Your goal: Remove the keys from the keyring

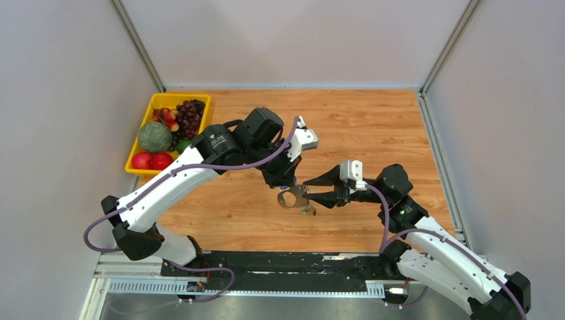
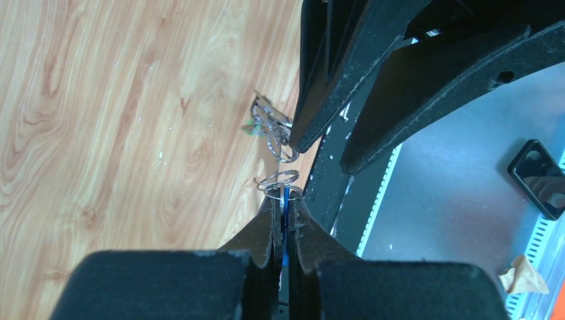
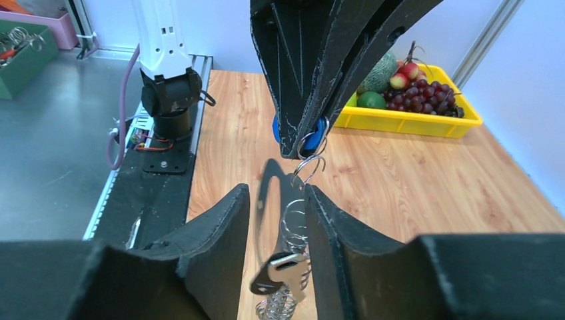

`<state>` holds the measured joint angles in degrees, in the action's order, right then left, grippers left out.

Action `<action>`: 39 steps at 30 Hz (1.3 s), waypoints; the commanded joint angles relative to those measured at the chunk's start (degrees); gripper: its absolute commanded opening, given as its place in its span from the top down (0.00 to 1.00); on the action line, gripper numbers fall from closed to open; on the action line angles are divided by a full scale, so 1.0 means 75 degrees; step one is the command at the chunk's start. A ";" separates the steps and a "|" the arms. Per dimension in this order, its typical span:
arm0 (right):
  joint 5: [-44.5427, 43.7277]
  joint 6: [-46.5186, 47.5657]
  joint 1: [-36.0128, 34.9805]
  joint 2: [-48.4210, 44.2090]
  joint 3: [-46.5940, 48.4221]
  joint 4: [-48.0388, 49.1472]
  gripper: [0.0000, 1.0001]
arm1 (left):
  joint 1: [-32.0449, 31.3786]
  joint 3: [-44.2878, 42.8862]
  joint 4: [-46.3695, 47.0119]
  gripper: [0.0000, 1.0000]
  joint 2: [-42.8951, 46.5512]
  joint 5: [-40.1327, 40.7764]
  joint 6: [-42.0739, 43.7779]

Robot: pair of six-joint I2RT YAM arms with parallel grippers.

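Note:
The bunch hangs in the air above the wooden table. My left gripper (image 1: pixel 288 183) (image 2: pixel 285 200) is shut on a blue key (image 2: pixel 285 223), seen as a blue head (image 3: pixel 321 128) in the right wrist view. Small wire rings (image 2: pixel 276 180) dangle below it, along with the grey oval keyring (image 1: pixel 290 199) (image 3: pixel 262 200) and a silver key (image 3: pixel 288 270). A green key (image 2: pixel 250 128) shows at the far end. My right gripper (image 1: pixel 308 191) (image 3: pixel 278 190) stands open, one finger on each side of the keyring and rings, its right finger close beside the rings.
A yellow tray (image 1: pixel 136 167) (image 3: pixel 413 121) of fruit sits at the table's far left. The black base rail (image 1: pixel 286 263) runs along the near edge. A phone (image 2: pixel 538 177) lies on the metal bench in front of the table.

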<state>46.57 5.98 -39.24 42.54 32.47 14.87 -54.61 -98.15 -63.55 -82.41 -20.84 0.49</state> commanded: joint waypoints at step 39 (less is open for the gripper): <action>0.0188 0.0504 -0.0274 0.0641 0.0265 0.1075 0.80 | -0.0044 -0.0439 0.0377 1.00 -0.0016 -0.0474 -0.0022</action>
<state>46.81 9.56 -40.86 47.66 32.40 20.47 -54.68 -99.00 -63.20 -82.76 -23.09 0.38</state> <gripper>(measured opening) 0.170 0.021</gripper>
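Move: The wire ring hanging from the blue tag is about 3 cm to the right hand's left and 1 cm ahead, roughly level with it. The blue tag is about 4 cm left, 1 cm ahead and 1 cm up; the grey plate lies 4 cm left, 1 cm back and 5 cm below, and the keys about 2 cm back, straight below by 8 cm. From the left hand, the ring is 1 cm right, level fore and aft, and 1 cm lower. The wire ring below the blue tag is met from the right: the right hand slides its fingers about 1.5 cm left and a little forward, dipping 1 cm then partly rising again, while its half-open fingers narrow to a small gap around the ring's lower edge. The left hand keeps its pinch on the tag and stays nearly still. ##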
